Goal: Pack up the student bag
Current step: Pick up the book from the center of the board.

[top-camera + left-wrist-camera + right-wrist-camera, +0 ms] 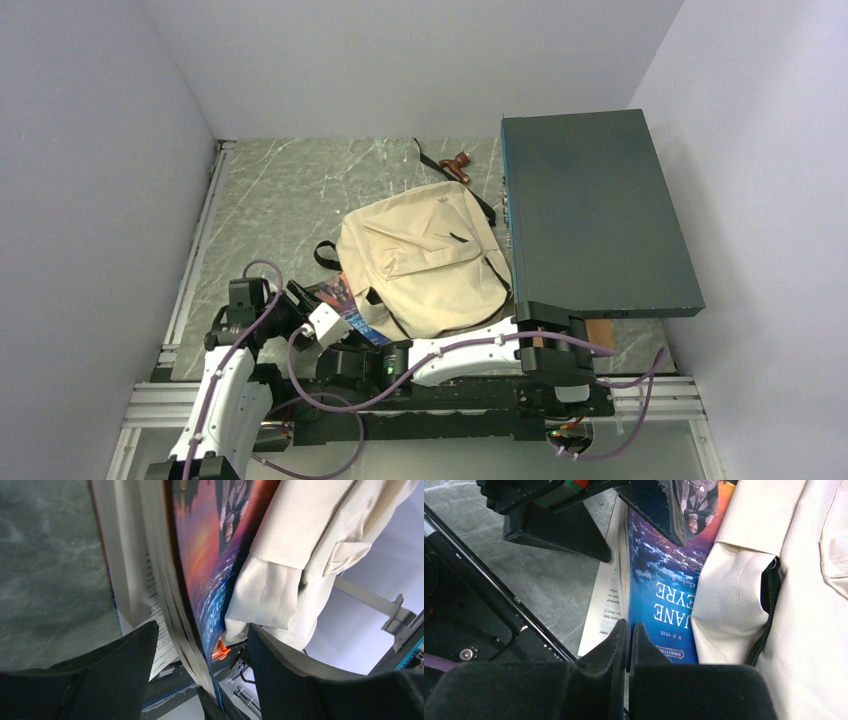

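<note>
The beige student bag [425, 258] lies flat in the middle of the table. A blue paperback titled Jane Eyre [664, 600] sticks out from under its near-left corner, pages fanned. My right gripper [630, 630] is shut on the near edge of the book's cover. My left gripper [202, 645] is open and straddles the same book [200, 580], with a gap on each side. Bag cloth [300, 570] hangs just right of the cover. In the top view both grippers meet at the book [345, 305], by the bag's corner.
A big dark teal flat box [595, 210] stands raised along the bag's right side. A black strap trails behind the bag, with a separate brown object by it. White walls close in on three sides. A metal rail [195, 260] runs down the left edge.
</note>
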`<action>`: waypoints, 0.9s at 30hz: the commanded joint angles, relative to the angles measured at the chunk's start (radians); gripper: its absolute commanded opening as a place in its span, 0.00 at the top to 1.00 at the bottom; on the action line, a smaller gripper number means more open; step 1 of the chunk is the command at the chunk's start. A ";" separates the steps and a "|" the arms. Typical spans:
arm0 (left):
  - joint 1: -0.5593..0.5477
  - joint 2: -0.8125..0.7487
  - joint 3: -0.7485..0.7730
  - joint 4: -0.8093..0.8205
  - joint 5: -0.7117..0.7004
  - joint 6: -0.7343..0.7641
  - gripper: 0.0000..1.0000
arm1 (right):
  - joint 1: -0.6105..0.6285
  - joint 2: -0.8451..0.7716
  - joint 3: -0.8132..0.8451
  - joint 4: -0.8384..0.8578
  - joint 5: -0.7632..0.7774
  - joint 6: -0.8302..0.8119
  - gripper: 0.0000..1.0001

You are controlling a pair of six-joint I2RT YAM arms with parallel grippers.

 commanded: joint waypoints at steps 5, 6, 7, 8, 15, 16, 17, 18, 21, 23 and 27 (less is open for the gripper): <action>-0.030 0.033 -0.026 0.178 0.062 -0.037 0.44 | -0.022 -0.042 -0.008 -0.021 0.047 0.001 1.00; -0.032 0.031 -0.031 0.183 0.060 -0.039 0.47 | -0.023 -0.042 -0.006 -0.021 0.045 0.000 1.00; -0.033 0.031 -0.036 0.183 0.053 -0.037 0.48 | -0.023 -0.044 -0.005 -0.022 0.045 0.000 1.00; -0.033 0.029 -0.040 0.185 0.047 -0.035 0.49 | -0.021 -0.045 -0.005 -0.023 0.044 -0.001 1.00; -0.033 0.051 -0.018 0.214 0.074 0.082 0.94 | -0.023 -0.084 0.004 -0.050 0.003 -0.023 0.74; -0.033 0.057 0.010 0.181 0.063 0.124 1.00 | -0.021 -0.094 0.017 -0.071 -0.005 -0.027 0.68; -0.032 0.058 0.041 0.149 0.048 0.153 1.00 | -0.021 -0.107 0.030 -0.092 -0.013 -0.033 0.62; -0.034 0.051 0.058 0.139 0.050 0.165 1.00 | -0.018 -0.127 0.049 -0.114 -0.027 -0.038 0.56; -0.033 0.002 0.104 0.100 0.042 0.182 1.00 | -0.012 -0.177 0.082 -0.153 -0.093 -0.057 0.40; -0.033 -0.034 0.156 0.052 0.022 0.196 1.00 | -0.013 -0.202 0.112 -0.187 -0.146 -0.064 0.32; -0.034 -0.105 0.317 -0.127 -0.079 0.215 1.00 | -0.012 -0.229 0.163 -0.250 -0.222 -0.076 0.19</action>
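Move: The left hand's open fingers already straddle the left edge of the tilted book; its middle lies about 3 cm ahead, 4 cm right and 3 cm below. The bag's middle is some 12 cm ahead and 20 cm right of that hand. The right hand still pinches the near corner, with the book's middle about 9 cm ahead, 1 cm left and 5 cm below it. Left fingers shut on the book's left edge and lift about 5 cm; right opens, rising 7 cm clear. ##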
